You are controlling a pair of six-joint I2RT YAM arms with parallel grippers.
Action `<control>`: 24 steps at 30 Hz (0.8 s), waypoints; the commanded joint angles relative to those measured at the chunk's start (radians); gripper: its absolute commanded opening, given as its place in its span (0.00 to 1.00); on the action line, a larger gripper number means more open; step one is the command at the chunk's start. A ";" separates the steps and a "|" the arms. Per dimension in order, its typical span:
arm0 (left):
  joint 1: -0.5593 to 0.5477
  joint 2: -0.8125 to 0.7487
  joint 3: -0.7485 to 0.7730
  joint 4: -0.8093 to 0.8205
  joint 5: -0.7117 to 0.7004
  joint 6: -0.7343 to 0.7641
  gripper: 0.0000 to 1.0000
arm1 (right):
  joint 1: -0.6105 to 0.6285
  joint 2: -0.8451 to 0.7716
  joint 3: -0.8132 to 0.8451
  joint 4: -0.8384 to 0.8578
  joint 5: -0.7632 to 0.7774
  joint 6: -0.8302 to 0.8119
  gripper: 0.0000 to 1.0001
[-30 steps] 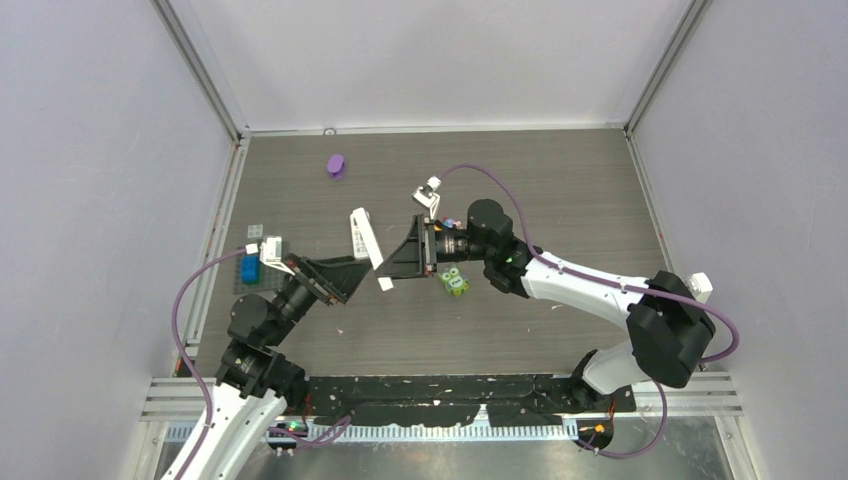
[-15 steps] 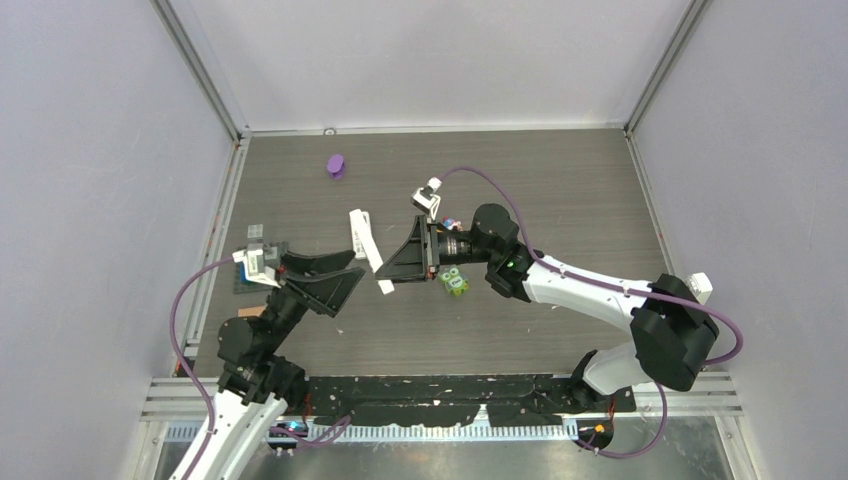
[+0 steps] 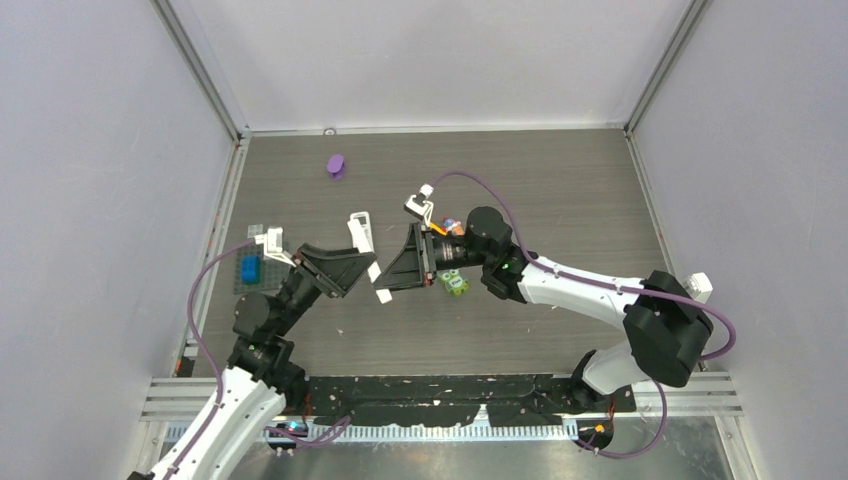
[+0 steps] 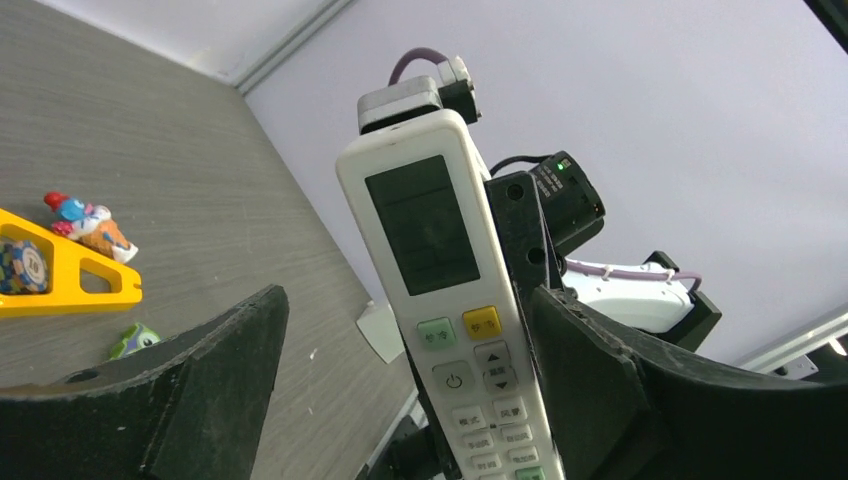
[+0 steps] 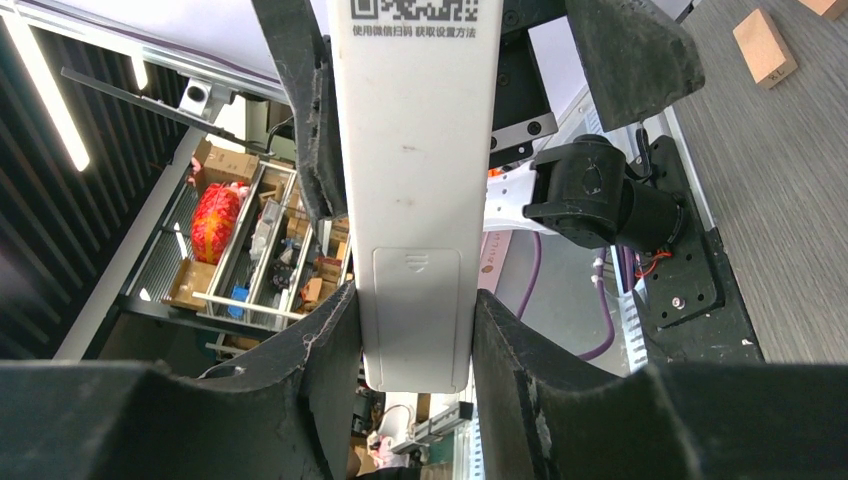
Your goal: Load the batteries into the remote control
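The white remote control [image 3: 360,230] is held off the table by my right gripper [image 3: 395,262], which is shut on its lower end. In the right wrist view the remote [image 5: 412,200] shows its back, with the battery cover in place between the fingers [image 5: 330,350]. My left gripper [image 3: 360,270] is open, and its jaws straddle the remote from the other side. In the left wrist view the button face of the remote [image 4: 440,270] stands close to the right finger [image 4: 620,400], with a wide gap to the left one. I can make out no batteries in any view.
A green toy [image 3: 455,283] lies under the right wrist. A yellow triangle piece [image 4: 60,275] and a small figurine [image 4: 85,222] sit behind it. A purple object [image 3: 336,165] lies near the back, left of centre, and a blue block [image 3: 249,270] at the left edge. A wooden block [image 5: 765,45] lies nearby.
The left gripper drew back from the remote half a second ago and has come forward again, open around it. The right gripper kept its hold and tilted the remote slightly.
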 commanded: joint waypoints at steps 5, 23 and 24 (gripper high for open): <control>-0.001 0.082 0.043 0.142 0.065 -0.050 0.58 | 0.005 0.028 0.018 0.037 -0.010 -0.019 0.25; -0.001 0.262 0.362 -0.737 -0.507 0.418 0.00 | -0.097 -0.134 0.013 -0.575 0.385 -0.393 0.94; -0.001 0.319 0.396 -0.783 -0.560 0.425 0.00 | -0.099 -0.158 0.017 -0.649 0.412 -0.444 0.94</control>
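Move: The remote control is up in the air, still in the right hand's fingers by its near end; its middle is about 5 cm ahead and 2 cm left of the right hand. The left hand's open fingers already straddle it, its middle some 1 cm back and 1 cm to the right. Nearly 30 cm lower on the table, a spare remote lies roughly 22 cm ahead and 6 cm left of the left hand; the green toy is about 17 cm ahead and 12 cm right of the right hand. The left hand edges about 1 cm to the right as its fingers close on the sides of the remote control and pinch it, while the right hand keeps its grip on the near end and sinks about 2 cm. Then the right fingers open wide and that hand backs off the remote, going down and forward about 5 cm each way and some 3 cm right, its fingers tipping down as the wrist turns clockwise, while the left hand, keeping its pinch, carries the remote about 5 cm forward with some 4 cm of left and down, towards the spare remote, its wrist turning some 30 degrees, partly counter-clockwise. ##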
